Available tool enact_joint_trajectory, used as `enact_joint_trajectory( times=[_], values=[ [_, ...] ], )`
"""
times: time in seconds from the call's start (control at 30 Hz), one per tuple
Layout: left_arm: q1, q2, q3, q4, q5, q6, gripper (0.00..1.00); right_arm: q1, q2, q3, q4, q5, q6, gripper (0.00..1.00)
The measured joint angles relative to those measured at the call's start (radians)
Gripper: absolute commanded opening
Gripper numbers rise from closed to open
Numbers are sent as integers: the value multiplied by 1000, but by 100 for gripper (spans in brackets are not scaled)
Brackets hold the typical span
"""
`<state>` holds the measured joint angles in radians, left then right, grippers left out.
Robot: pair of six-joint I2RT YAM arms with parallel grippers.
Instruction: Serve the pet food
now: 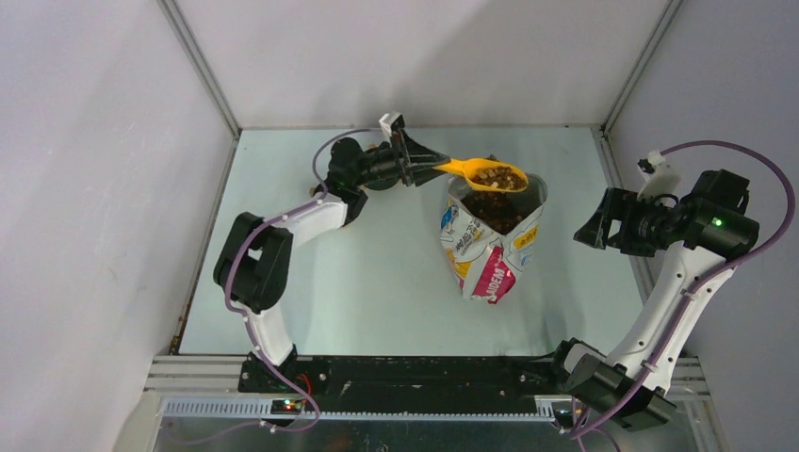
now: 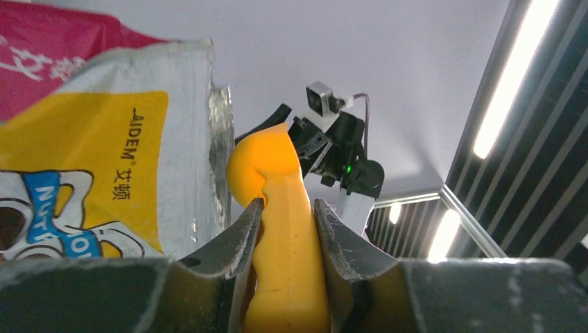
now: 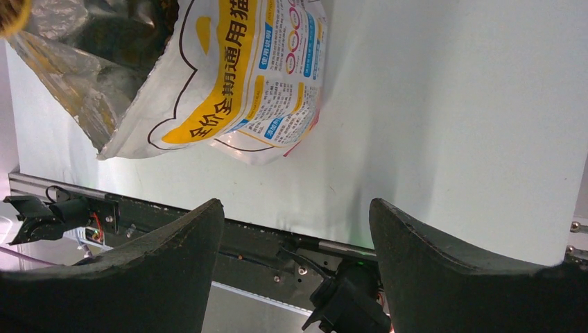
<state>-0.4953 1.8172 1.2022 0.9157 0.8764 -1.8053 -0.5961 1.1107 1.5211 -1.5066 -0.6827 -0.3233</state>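
An orange scoop [image 1: 476, 170] heaped with brown pet food [image 1: 499, 177] hangs level over the open mouth of the printed bag [image 1: 492, 240]. More pet food [image 1: 497, 209] shows inside the bag. My left gripper [image 1: 429, 168] is shut on the scoop's handle [image 2: 284, 243], which sits squarely between its fingers [image 2: 239, 236]; the bag [image 2: 104, 139] stands just to the left in that wrist view. My right gripper [image 1: 589, 231] is open and holds nothing, off to the bag's right. In its wrist view the gripper [image 3: 297, 202] faces the bag [image 3: 229, 76] from a distance.
The bag stands upright near the middle of the pale table [image 1: 377, 282]. White walls close in the table on the left, back and right. A black rail [image 1: 405, 372] with the arm bases runs along the near edge.
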Motion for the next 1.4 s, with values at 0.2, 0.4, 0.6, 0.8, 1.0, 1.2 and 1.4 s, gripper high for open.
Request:
enact_joint_trajectory(
  times=[0.2,0.4,0.6,0.8,1.0,1.2,1.4],
  values=[
    [113,-41,6,-50,6,44,0,0,0,0,0,-4,0,79],
    [229,-86,6,-67,19,79,0,0,0,0,-1,-15,0,80],
    [361,-146,-49,-61,18,89,0,-1,0,26,-5,-28,0,80],
    [526,-176,-153,-35,8,97,0,-2,-1,43,-8,-39,-2,80],
    [655,-183,-254,-6,-13,124,0,-2,-1,43,-10,-47,-2,80],
    [754,-196,-343,3,-14,169,0,-2,-1,43,-10,-47,-3,80],
    [842,-226,-438,-2,-8,243,0,-2,-1,43,-11,-48,-8,80]
  ],
)
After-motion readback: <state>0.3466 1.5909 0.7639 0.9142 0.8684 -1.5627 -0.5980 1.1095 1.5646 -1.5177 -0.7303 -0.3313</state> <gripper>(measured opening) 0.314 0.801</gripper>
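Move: Over the bag's mouth, the left hand holds the loaded scoop. The empty bowl lies about 26 cm to this hand's left, 9 cm ahead and some 24 cm below. The food-filled bowl touches or nearly touches it, about 14 cm left and 18 cm ahead of the hand. The food bag's middle is some 11 cm to the hand's right, 7 cm back and 16 cm lower. From the right hand, the empty bowl is roughly 52 cm left, 24 cm ahead and 20 cm below. Carrying the full scoop from the bag towards the empty bowl, the left hand sweeps about 34 cm left with some 9 cm forward. It rises slightly at first, then sinks from midway to finish lower than it began. The wrist swings about 50 degrees counter-clockwise while the fingers keep their grip on the handle, and the blade ends up above the empty bowl. ##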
